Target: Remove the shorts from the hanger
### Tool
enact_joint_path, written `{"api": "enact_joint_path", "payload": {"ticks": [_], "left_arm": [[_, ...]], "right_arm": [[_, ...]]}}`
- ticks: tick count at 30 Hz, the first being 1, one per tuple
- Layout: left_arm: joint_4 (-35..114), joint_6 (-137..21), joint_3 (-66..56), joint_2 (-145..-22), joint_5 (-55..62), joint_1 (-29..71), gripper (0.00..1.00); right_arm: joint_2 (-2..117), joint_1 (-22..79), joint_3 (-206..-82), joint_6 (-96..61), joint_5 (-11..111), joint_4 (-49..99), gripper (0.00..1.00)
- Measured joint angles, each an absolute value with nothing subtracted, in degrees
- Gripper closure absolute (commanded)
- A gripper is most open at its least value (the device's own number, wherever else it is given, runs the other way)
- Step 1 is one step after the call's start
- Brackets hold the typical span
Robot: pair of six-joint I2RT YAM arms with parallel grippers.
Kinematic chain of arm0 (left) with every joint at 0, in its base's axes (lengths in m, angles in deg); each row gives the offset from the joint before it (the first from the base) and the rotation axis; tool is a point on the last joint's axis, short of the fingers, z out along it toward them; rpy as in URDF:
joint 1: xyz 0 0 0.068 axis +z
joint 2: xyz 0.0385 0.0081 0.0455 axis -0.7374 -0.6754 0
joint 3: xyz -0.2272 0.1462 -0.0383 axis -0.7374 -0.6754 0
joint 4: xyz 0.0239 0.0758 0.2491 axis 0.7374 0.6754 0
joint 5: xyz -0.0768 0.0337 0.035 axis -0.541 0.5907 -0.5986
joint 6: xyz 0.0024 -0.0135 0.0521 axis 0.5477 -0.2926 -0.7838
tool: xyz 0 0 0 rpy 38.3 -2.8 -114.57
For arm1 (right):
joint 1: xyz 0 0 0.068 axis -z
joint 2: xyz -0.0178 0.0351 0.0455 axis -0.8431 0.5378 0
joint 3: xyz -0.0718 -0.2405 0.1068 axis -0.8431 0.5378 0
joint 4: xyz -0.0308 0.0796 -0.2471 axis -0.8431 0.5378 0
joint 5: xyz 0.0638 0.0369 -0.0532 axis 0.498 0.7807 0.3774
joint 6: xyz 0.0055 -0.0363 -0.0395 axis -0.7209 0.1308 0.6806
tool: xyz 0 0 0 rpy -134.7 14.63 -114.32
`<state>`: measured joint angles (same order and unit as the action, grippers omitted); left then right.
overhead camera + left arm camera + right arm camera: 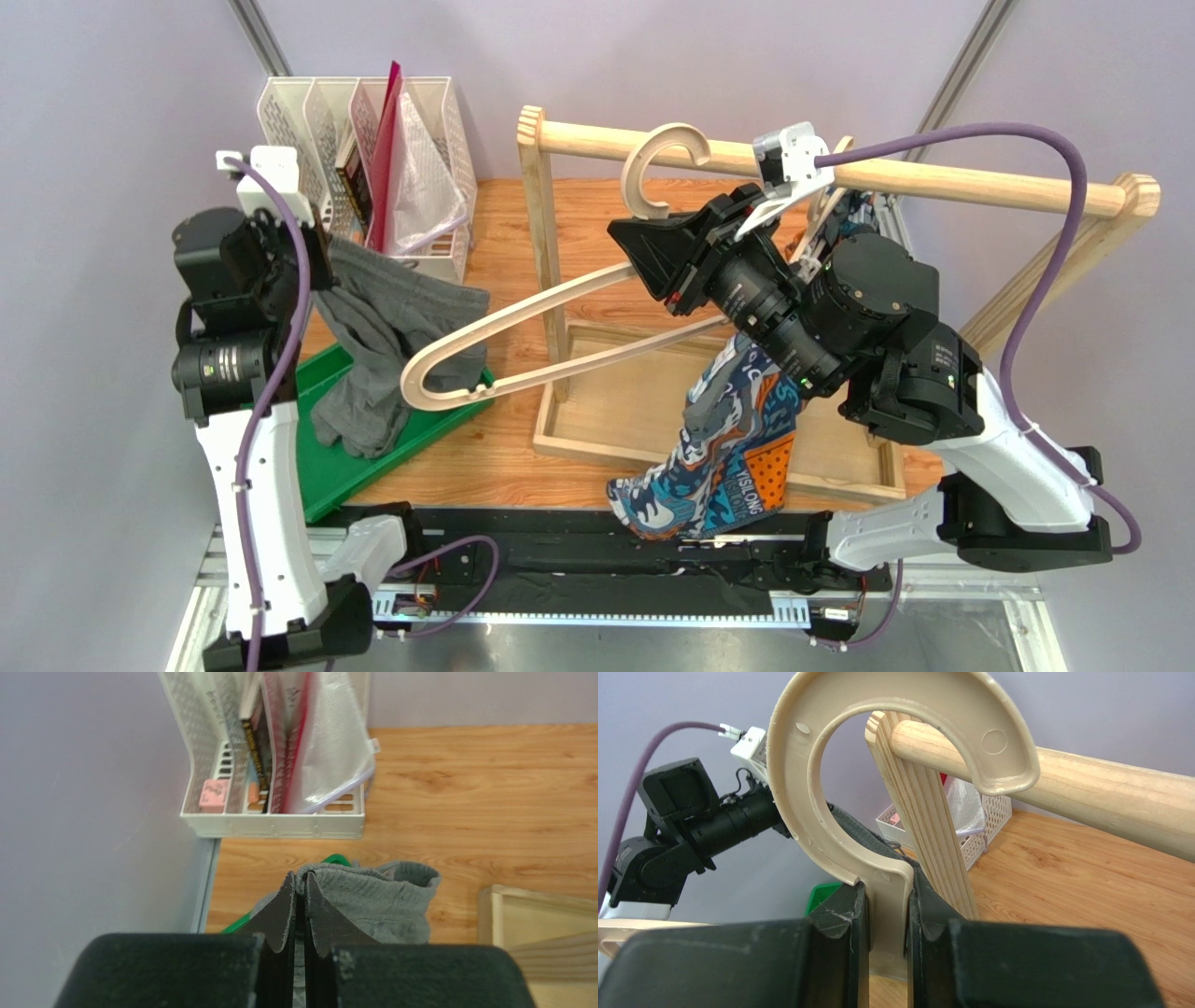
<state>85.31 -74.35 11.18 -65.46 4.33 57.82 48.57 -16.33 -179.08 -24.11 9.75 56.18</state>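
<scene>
My left gripper [326,252] [298,876] is shut on the top edge of the grey shorts [372,336] [379,903]. They hang from it down onto a green tray [320,479]. My right gripper [634,241] [887,882] is shut on the neck of the cream plastic hanger [638,168] [801,763]. The hook sits close to the wooden rod [982,179] [1102,791]. The hanger's looped left end is free, clear of the grey cloth. The patterned shorts [730,448] dangle below my right arm; what carries them is hidden.
The rod belongs to a wooden rack with a post [540,238] and a shallow tray base [631,406]. A white file organizer [421,140] [274,822] with folders stands at the back left. The left arm [703,833] shows in the right wrist view.
</scene>
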Motion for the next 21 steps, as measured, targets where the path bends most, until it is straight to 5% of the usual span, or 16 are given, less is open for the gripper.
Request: {"api": "enact_joint_path", "payload": {"ticks": [21], "left_arm": [[95.56, -54.92, -6.09, -56.59, 32.79, 65.75, 1.0]], "right_arm": [[45.45, -16.31, -172.78, -25.51, 10.36, 57.2, 1.0]]}}
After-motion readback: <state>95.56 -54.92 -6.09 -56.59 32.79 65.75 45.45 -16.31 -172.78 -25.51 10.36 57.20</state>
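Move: My left hand already holds the shorts by the waist, and their lower part trails into the green tray. That tray's middle lies about 40 cm below this hand, some 5 cm back and 3 cm to its right. The white file basket stands roughly 25 cm ahead and 4 cm left. The rack's left leg is about 8 cm ahead and 27 cm right. From my right hand the tray is some 35 cm left, 6 cm ahead and 53 cm down. Keeping the waist of the shorts pinched, I draw my left hand back and to the left, about 8 cm each way, almost level at first, then steeply down towards the green tray, some 12 cm lower in all. The wrist turns roughly 40 degrees counter-clockwise and tips down as it goes. My right hand, still gripping the hanger, sinks about 3 cm. ##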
